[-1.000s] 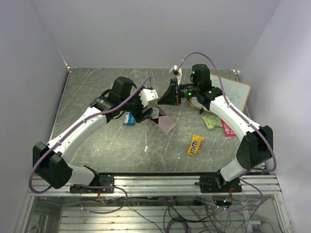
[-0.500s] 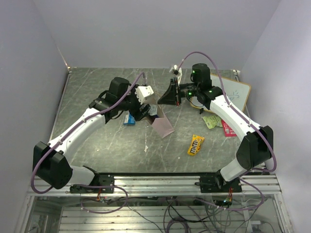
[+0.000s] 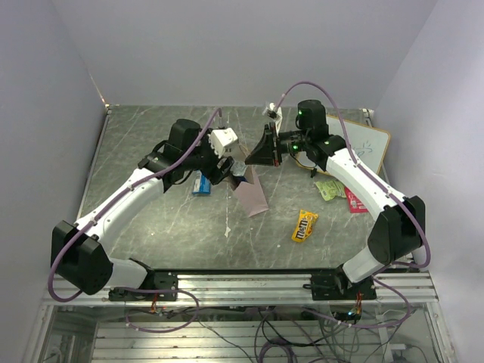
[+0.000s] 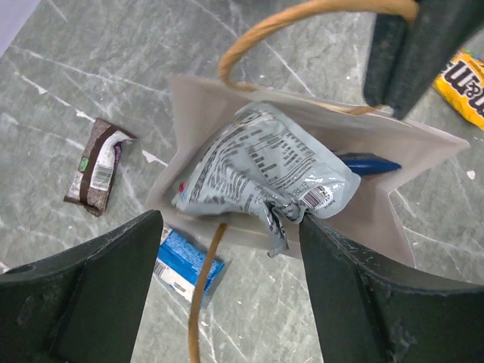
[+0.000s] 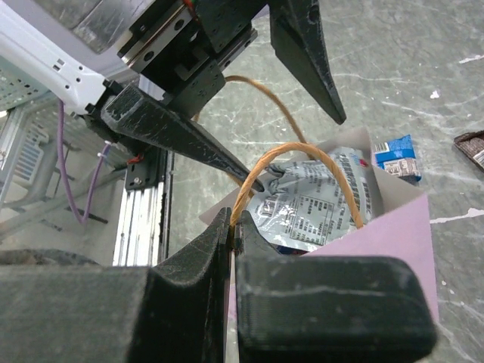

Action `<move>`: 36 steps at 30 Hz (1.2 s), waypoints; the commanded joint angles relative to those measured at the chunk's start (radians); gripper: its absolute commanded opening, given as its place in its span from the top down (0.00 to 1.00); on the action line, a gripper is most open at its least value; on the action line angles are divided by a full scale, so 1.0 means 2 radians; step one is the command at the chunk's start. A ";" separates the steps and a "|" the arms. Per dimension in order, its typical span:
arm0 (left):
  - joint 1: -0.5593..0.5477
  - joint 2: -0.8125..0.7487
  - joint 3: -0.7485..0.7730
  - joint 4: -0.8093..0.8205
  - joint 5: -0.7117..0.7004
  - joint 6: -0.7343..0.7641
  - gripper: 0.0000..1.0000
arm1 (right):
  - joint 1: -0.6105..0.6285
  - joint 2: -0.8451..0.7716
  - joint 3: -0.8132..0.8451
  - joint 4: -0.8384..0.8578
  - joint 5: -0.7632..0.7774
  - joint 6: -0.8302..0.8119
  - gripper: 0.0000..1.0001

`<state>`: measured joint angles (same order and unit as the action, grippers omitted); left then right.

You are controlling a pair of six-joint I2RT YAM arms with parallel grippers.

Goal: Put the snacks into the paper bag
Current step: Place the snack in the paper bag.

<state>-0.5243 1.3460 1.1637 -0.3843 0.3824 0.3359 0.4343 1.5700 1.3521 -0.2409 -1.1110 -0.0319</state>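
Observation:
The pale paper bag point(image 3: 253, 198) hangs tilted, its mouth toward the arms. My right gripper point(image 5: 233, 223) is shut on its tan handle point(image 5: 266, 162). A silver-grey packet point(image 4: 257, 162) lies in the bag's mouth on top of a dark blue packet point(image 4: 367, 163). My left gripper point(image 4: 228, 227) stands open just above the mouth, holding nothing. On the table lie the brown bar point(image 4: 97, 166), the blue-white packet point(image 3: 201, 184), the yellow M&M's point(image 3: 305, 225), a light green packet point(image 3: 330, 188) and a pink-red one point(image 3: 354, 201).
A white scribbled board point(image 3: 363, 145) leans at the back right, behind the right arm. The bag's second handle point(image 4: 203, 302) hangs loose between my left fingers. The metal rail point(image 3: 249, 283) runs along the near edge.
My left gripper has shifted slightly to the back left, still at the bag's mouth, staying open. The bag's bottom has swung slightly left. The right arm holds still.

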 commanded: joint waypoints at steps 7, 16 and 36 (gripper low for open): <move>0.004 0.000 0.029 0.024 0.002 -0.022 0.20 | 0.009 0.008 0.025 -0.028 -0.007 -0.024 1.00; 0.005 0.008 0.032 0.025 0.041 -0.025 0.45 | 0.011 0.011 0.032 -0.036 -0.005 -0.030 1.00; 0.007 0.027 0.023 0.033 0.115 -0.025 0.61 | 0.011 0.008 0.035 -0.037 -0.010 -0.027 1.00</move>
<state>-0.5175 1.3685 1.2030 -0.3477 0.5472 0.2981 0.4511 1.5860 1.3861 -0.3138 -1.1110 -0.0875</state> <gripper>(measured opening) 0.391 0.015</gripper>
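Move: The silver packet already sits in the bag's mouth, about 3 cm to the right of the left hand, 2 cm farther out and 5 cm below. The paper bag's middle is some 7 cm right, 3 cm nearer and 12 cm below that hand. On the table, roughly 21 cm down, the blue packet is about 6 cm left and level with it, the brown packet 13 cm ahead and 1 cm left. From the right hand the silver packet is 5 cm ahead, 3 cm left and 10 cm below. The left hand's nearer fingertip comes free of the silver packet's crumpled end as the hand rises about 2 cm, then slides some 2.5 cm right and a little back across the bag's mouth towards the right hand. Its wide-open fingers close to under half, turning slightly clockwise. The right hand stays put, still pinching the bag's handle. ##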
